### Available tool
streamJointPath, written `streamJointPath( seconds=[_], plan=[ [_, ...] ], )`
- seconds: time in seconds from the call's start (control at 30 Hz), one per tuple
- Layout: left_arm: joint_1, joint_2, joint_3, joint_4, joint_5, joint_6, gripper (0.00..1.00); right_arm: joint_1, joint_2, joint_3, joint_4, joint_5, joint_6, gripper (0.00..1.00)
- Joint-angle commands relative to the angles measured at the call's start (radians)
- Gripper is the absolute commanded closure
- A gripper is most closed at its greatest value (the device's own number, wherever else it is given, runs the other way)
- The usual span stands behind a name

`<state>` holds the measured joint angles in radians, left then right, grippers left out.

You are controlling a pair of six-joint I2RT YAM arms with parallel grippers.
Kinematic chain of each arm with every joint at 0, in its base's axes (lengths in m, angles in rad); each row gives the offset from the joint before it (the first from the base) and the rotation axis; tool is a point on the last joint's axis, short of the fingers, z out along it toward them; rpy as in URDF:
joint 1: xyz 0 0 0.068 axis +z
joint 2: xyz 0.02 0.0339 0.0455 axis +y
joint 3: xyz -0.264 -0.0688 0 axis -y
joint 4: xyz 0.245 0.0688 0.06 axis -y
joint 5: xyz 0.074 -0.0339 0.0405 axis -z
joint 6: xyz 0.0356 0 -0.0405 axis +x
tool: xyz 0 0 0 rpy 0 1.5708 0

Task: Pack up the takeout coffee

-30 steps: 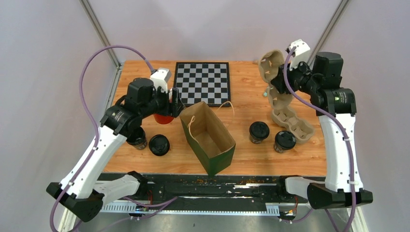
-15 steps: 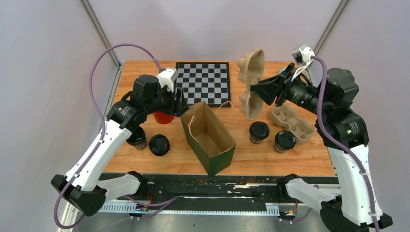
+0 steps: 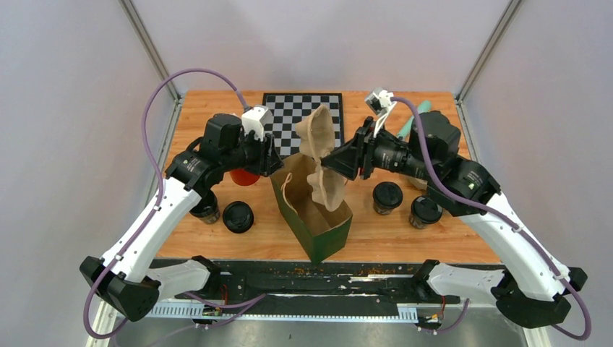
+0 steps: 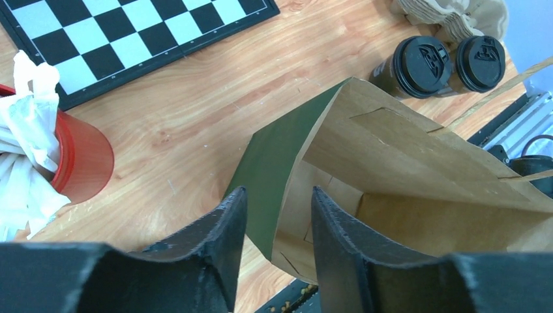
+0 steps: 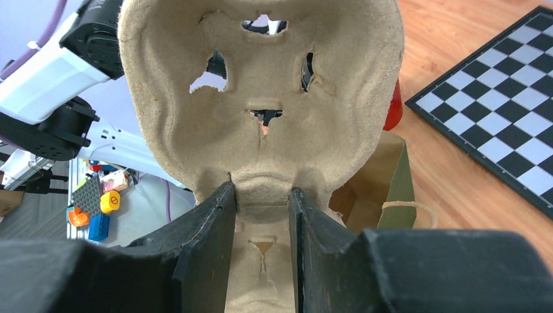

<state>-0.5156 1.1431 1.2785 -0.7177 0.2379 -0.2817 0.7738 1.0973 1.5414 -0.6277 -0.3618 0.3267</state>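
Observation:
A takeout coffee cup and a loose black lid are left of the open paper bag (image 3: 329,238), the cup partly under my left arm. Two more cups (image 3: 387,196) (image 3: 426,210) stand right of the bag and show in the left wrist view too (image 4: 424,57) (image 4: 481,53). My left gripper (image 3: 271,159) (image 4: 278,192) is open, its fingers either side of the bag's far rim (image 4: 404,156). My right gripper (image 3: 334,163) (image 5: 261,192) is shut on a pulp cup carrier (image 3: 322,155) (image 5: 261,98), which hangs upright over the bag's mouth.
A red cup of white wrapped straws (image 3: 244,176) (image 4: 85,156) stands just behind the bag's left side. A chessboard (image 3: 300,123) lies at the back. Another pulp carrier (image 4: 456,13) rests behind the right-hand cups. A teal object (image 3: 408,119) lies at the back right.
My right arm has swung left, carrying the pulp carrier from the back right to above the bag. The left gripper's fingers have narrowed around the bag's rim.

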Motion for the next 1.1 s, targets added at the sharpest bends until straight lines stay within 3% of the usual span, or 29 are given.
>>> streamJointPath(
  seconds=[0.0, 0.2, 0.33, 0.67, 1.07],
  plan=[
    [0.005, -0.003, 0.0, 0.027, 0.06, 0.015, 0.55, 0.056, 0.01, -0.042, 0.099, 0.109, 0.061, 0.69],
    [0.005, -0.019, -0.027, 0.042, 0.144, -0.025, 0.85, 0.097, 0.068, -0.03, 0.032, 0.184, 0.013, 0.68],
    [0.005, -0.052, -0.056, 0.061, 0.138, -0.068, 1.0, 0.105, 0.126, 0.034, -0.094, 0.25, -0.086, 0.68],
    [0.005, -0.136, -0.148, 0.17, 0.137, -0.224, 1.0, 0.105, 0.231, 0.146, -0.286, 0.291, -0.26, 0.67],
    [0.005, -0.213, -0.28, 0.342, 0.104, -0.3, 1.0, 0.126, 0.283, 0.169, -0.438, 0.168, -0.258, 0.67]
  ],
)
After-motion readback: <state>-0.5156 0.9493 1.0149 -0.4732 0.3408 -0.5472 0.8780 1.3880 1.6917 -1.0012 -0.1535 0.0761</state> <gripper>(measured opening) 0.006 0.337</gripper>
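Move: The bag's left rim runs just in front of the left hand's half-open fingers, about 1 cm back, 1 cm right and 1 cm below; the mouth's middle is some 6 cm back and 8 cm right of that hand. From the right hand, holding the cup carrier, the mouth lies roughly 14 cm below, 3 cm left and 1 cm back. The nearer coffee cup stands about 20 cm right and 6 cm ahead of the right hand, 35 cm down. The right hand keeps its pinch on the middle of the cup carrier and carries it down about 11 cm towards the bag's mouth, drifting a little forward on the way and easing back at the end, while its left-pointing fingers tip downward some 30 degrees. Meanwhile the left hand eases back and slightly right, shuts its fingers on the bag's left rim early on, then keeps that pinch and draws farther back, about 3 cm in all, rolling its left side down. ##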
